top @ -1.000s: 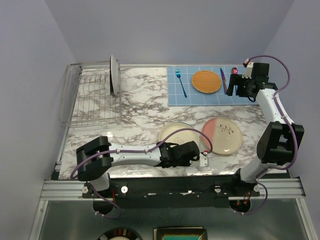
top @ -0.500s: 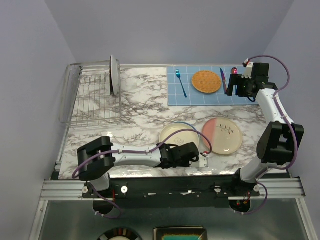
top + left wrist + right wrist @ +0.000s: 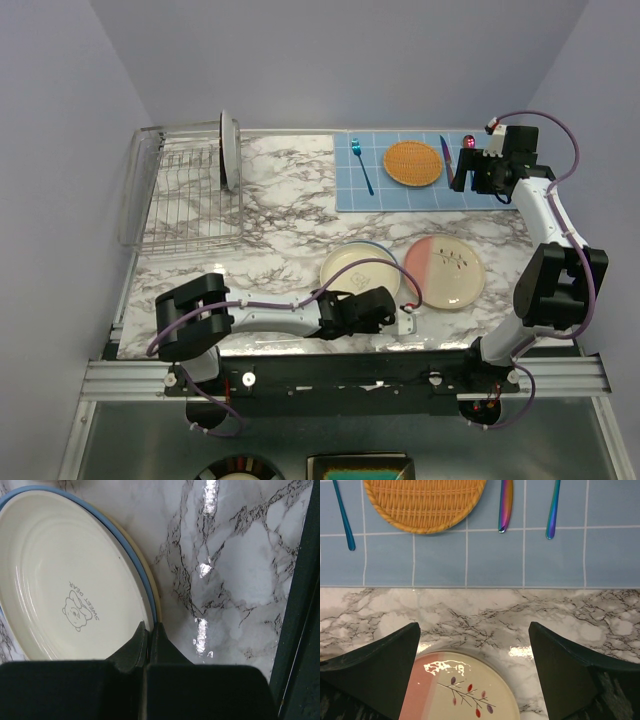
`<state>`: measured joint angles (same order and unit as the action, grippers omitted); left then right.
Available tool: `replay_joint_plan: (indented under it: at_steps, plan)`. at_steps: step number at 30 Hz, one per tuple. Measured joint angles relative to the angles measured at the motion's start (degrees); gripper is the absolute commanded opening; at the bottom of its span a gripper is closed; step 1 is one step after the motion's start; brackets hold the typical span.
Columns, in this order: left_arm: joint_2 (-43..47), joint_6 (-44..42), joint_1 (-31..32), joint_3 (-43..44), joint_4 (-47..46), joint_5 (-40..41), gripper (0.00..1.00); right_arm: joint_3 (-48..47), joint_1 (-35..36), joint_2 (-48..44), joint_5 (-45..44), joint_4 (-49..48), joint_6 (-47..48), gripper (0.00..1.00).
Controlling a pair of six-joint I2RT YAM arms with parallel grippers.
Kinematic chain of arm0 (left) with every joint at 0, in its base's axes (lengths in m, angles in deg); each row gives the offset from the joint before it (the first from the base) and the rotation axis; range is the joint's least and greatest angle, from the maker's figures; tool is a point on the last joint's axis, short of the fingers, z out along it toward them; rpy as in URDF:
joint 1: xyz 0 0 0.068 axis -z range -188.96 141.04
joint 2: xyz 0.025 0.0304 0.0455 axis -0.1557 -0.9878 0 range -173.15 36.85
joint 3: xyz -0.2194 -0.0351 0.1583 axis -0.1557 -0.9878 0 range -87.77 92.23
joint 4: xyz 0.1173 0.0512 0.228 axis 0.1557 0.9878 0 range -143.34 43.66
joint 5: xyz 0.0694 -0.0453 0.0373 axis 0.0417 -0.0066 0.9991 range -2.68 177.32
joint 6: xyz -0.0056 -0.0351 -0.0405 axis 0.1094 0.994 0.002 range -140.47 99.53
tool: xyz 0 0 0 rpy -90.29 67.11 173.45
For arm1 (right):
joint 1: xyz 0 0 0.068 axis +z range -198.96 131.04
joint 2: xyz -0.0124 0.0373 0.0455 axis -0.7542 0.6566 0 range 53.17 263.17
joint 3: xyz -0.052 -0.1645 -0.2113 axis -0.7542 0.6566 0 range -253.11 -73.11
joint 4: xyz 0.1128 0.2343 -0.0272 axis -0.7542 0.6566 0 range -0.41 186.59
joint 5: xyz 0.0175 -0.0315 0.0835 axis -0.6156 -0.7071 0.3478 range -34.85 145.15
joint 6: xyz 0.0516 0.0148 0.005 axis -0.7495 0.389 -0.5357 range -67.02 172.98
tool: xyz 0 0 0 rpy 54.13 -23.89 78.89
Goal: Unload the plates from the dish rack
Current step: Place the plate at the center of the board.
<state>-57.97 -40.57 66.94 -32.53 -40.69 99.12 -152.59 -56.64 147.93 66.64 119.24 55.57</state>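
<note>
The wire dish rack stands at the far left with one plate upright on its right side. A cream plate with a blue edge lies near the front middle of the table. My left gripper is shut on its near rim; in the left wrist view the fingertips pinch that rim of the cream plate. The pink and cream twig plate lies flat to its right. My right gripper hangs open above the mat's right end, looking down on the twig plate.
A blue grid mat at the back right carries an orange woven disc, a blue fork and a knife. The table's front edge runs close to my left wrist.
My left arm has shifted a little to the right, and the cream plate in its grip has moved slightly with it. The right arm has stayed still.
</note>
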Motion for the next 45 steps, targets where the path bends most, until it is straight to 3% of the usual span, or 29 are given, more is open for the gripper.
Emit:
replay_joint_plan:
  at_steps: [3, 11, 15, 22, 45]
  plan:
    - [-0.2, 0.0, 0.0, -0.6, -1.7, 0.5, 0.01, 0.0, 0.0, 0.1, 0.0, 0.0, 0.0, 0.98]
    - [-0.7, -0.1, 0.0, -1.6, -5.5, 2.2, 0.23, 0.0, 0.0, 0.2, 0.4, 0.0, 0.0, 0.98]
    - [-1.0, -0.4, 0.2, -2.1, -7.4, 3.2, 0.25, 0.0, 0.0, 0.2, 0.4, 0.0, 0.0, 0.98]
    - [-2.1, -0.7, 0.4, -2.3, -9.7, 4.5, 0.37, 0.0, 0.0, 0.2, 0.4, 0.0, 0.0, 0.98]
    - [-1.2, -3.1, 0.2, -3.7, -8.7, 9.2, 0.53, 0.0, 0.0, 0.5, 1.4, 0.0, 0.0, 0.98]
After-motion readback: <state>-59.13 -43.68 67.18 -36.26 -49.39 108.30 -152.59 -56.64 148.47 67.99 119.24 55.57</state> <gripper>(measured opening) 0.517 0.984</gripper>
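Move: The white plate's middle lies about 8 cm ahead of the left hand, 4 cm to its left and 2 cm lower; its near right rim is already pinched in the fingertips. Under it sit the blue and yellow plates, about 9 cm ahead, 4 cm left and 3 cm below. The pink-cream plate is roughly 9 cm ahead and 14 cm right, 3 cm down. From the right hand the white plate is some 20 cm back, 26 cm left and 15 cm below. The white plate's rim is let go as the left hand eases forward and right, about 1.5 cm each way, and the fingers spread from shut to half open. The hand then dips some 2 cm while swinging back left, still creeping forward, and rises again, fingertips tilting outward nearly 10 degrees and straddling the stack's near right rim. ##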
